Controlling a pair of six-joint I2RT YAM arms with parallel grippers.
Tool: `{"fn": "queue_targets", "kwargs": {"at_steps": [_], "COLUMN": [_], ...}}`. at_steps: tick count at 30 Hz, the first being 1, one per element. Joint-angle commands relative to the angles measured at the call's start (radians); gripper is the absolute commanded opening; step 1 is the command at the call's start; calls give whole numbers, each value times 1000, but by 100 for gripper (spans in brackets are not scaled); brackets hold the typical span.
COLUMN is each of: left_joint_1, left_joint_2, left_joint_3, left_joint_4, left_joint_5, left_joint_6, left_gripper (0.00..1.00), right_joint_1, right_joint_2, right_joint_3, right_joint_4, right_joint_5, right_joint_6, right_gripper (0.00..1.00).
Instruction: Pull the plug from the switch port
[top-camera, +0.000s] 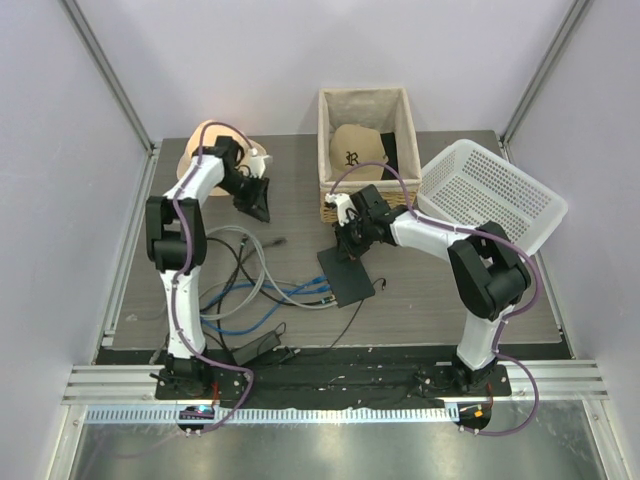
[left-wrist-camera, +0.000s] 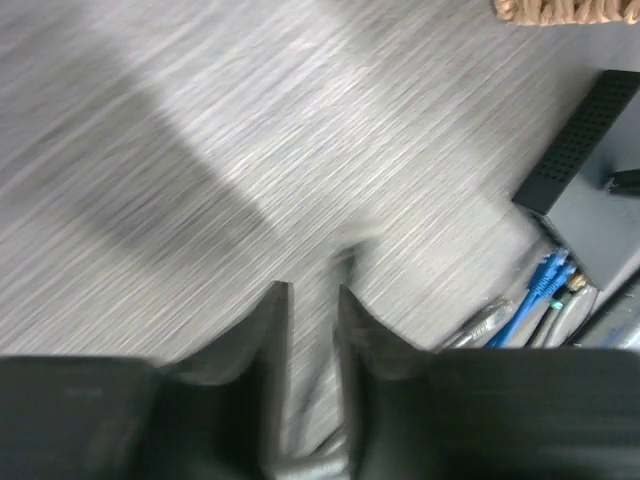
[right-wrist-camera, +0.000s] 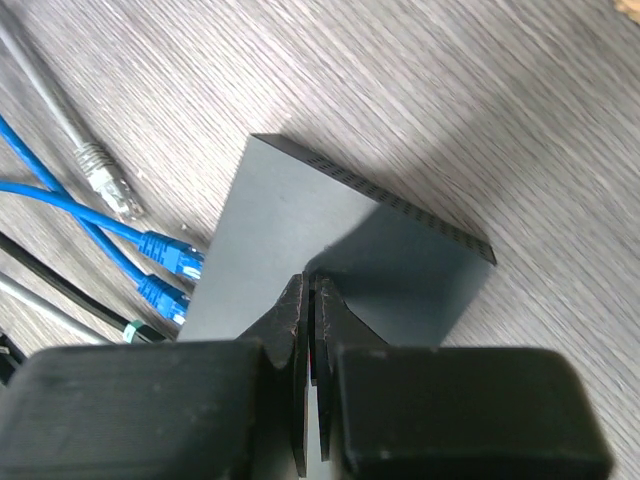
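Note:
The switch (top-camera: 345, 275) is a flat dark-grey box lying mid-table, also seen in the right wrist view (right-wrist-camera: 300, 215) and the left wrist view (left-wrist-camera: 600, 200). Two blue plugs (right-wrist-camera: 165, 270) sit at its port edge (left-wrist-camera: 548, 275). A grey-cabled plug (right-wrist-camera: 105, 180) with a metal tip lies loose on the table, apart from the switch (top-camera: 280, 241). My right gripper (right-wrist-camera: 312, 280) is shut, its tips resting on the switch's top face (top-camera: 348, 235). My left gripper (top-camera: 258, 205) hangs over bare table left of the switch. Its jaws stand slightly apart (left-wrist-camera: 310, 290) around a blurred grey streak.
A wicker basket (top-camera: 330, 150) with a tan cap stands behind the switch, a white plastic basket (top-camera: 490, 190) to its right. A tan hat (top-camera: 205, 140) lies at the back left. Tangled grey, blue and black cables (top-camera: 240, 290) and a black adapter (top-camera: 258, 350) lie near the front.

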Motion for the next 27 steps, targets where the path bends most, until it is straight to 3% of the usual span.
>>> {"fn": "queue_targets", "kwargs": {"at_steps": [1, 4, 8, 17, 27], "left_joint_1": [-17, -23, -82, -213, -239], "left_joint_2": [-157, -272, -303, -214, -125], "left_joint_3": [-29, -156, -276, -443, -498], "left_joint_4": [41, 163, 206, 304, 417], "left_joint_5": [-13, 156, 282, 353, 393], "left_joint_6": [-6, -109, -183, -277, -352], "left_gripper": [37, 46, 47, 47, 46], "right_joint_1": [-10, -12, -12, -12, -12], "right_joint_2": [-21, -32, -35, -47, -72], "right_joint_3": [-36, -42, -55, -76, -113], "right_joint_4": [-42, -36, -29, -25, -25], "right_joint_5": [74, 71, 60, 57, 62], "right_joint_6": [-33, -30, -30, -30, -31], "right_gripper": [2, 2, 2, 2, 2]}}
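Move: The two blue plugs, still seated in the switch, lie about 17 cm back and 15 cm right of the left hand, some 4 cm below it. The switch's middle is about 16 cm back and 22 cm right of that hand, and a loose dark cable end roughly 6 cm back and 6 cm right. From the right hand, the switch's middle is about 4 cm back, the blue plugs 6 cm back and 7 cm left. The right hand keeps its closed fingertips on the switch's top, creeping about 1.5 cm right and back. The left hand returns in an arc towards the blue plugs, roughly 13 cm back and 12 cm right, first rising 8 cm, then sinking about 9. Its fingers, already parting, open much wider and tilt some 20 degrees flatter, pointing more to the right. ##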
